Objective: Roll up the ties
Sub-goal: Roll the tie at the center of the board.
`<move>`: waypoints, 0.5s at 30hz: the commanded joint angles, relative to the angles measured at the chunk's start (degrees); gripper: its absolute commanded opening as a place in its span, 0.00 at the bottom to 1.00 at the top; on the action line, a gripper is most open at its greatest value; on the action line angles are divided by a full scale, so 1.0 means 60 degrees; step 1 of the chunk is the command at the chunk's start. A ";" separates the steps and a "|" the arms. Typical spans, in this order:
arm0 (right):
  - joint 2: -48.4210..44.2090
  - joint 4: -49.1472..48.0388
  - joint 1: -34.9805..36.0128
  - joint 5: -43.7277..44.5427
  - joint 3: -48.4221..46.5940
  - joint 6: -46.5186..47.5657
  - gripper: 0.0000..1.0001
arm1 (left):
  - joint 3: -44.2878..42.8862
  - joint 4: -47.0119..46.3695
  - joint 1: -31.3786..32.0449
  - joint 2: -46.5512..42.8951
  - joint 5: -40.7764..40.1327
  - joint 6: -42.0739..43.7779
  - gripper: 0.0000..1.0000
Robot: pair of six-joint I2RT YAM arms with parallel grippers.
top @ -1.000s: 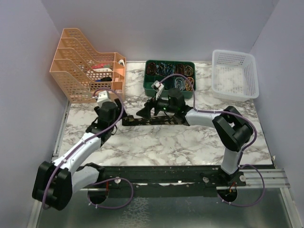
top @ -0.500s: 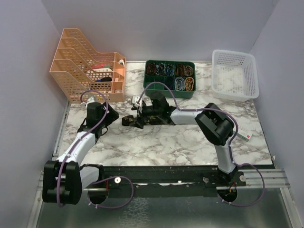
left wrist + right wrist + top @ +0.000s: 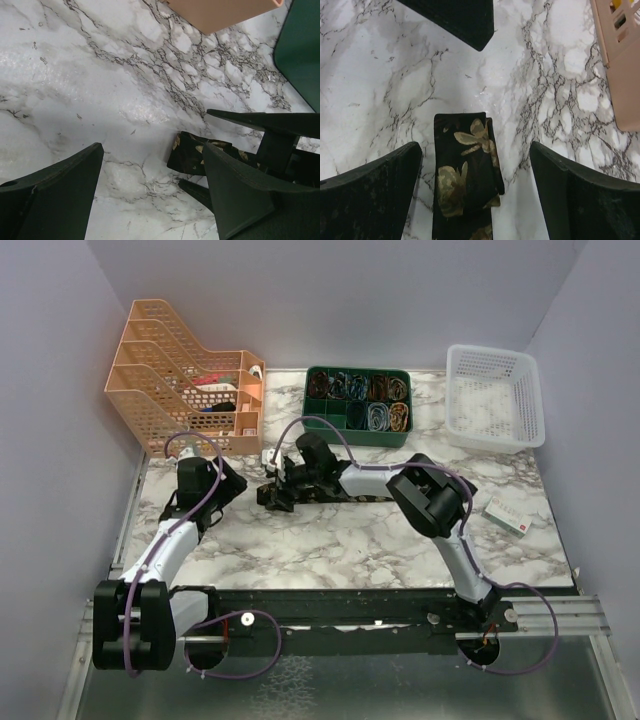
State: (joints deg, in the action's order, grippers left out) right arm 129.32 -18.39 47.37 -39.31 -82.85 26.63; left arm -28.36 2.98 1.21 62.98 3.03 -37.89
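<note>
The black tie (image 3: 385,496) with tan-gold flecks lies flat across the middle of the marble table, much of it under my right arm. Its left end is folded back on itself, seen in the right wrist view (image 3: 465,175) and the left wrist view (image 3: 192,152). My right gripper (image 3: 276,490) is open, low over this folded end, with a finger on each side of it (image 3: 475,187). My left gripper (image 3: 233,481) is open and empty (image 3: 150,195), just left of the tie's end and apart from it.
An orange file organizer (image 3: 150,390) stands at the back left. A green compartment tray (image 3: 355,439) sits behind the tie. A white basket (image 3: 497,444) is at the back right. A small box (image 3: 510,513) lies on the right.
My right gripper has slid left along the tie to its left end, which now lies folded over. My left gripper has drawn back to the left.
</note>
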 commanded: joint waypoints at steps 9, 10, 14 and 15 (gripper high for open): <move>0.0757 0.1507 0.0324 0.0291 -0.1255 -0.0077 0.78 | 0.0228 -0.0232 -0.0390 0.0131 0.0430 0.0353 0.82; 0.0740 0.1541 0.0346 0.0322 -0.1238 -0.0063 0.75 | 0.0220 -0.0233 -0.0403 0.0146 0.0445 0.0373 0.82; 0.0713 0.1462 0.0406 0.0494 -0.1153 -0.0097 0.67 | 0.0252 -0.0241 -0.0462 0.0138 0.0483 0.0384 0.82; 0.0689 0.1424 0.0400 0.0534 -0.1117 -0.0106 0.67 | 0.0263 -0.0247 -0.0465 0.0142 0.0520 0.0393 0.82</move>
State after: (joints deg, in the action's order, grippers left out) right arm 132.55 -10.83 49.25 -38.17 -89.65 26.41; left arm -27.77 2.61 -1.08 63.59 4.38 -36.51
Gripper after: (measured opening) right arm 0.678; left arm 0.814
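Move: The folded end of the tie lies almost between the right hand's open fingers, its middle about 1 cm farther left, 1 cm back and 2 cm below. From that hand the green box stands roughly 20 cm forward and 20 cm to the right, and the orange organizer some 23 cm forward and 15 cm to the left. From the idle left hand, the folded end is about 10 cm right, 2 cm back and 6 cm below. The right fingers close in on the two long edges of the tie's folded end, narrowing by under a third and still well open; a touch can't be made out. With its fingers pointing left, the hand first slides nearly 2 cm left along the fold towards its free end, sinking about 1 cm and easing slightly back, then stays there while the fingers go on closing. ##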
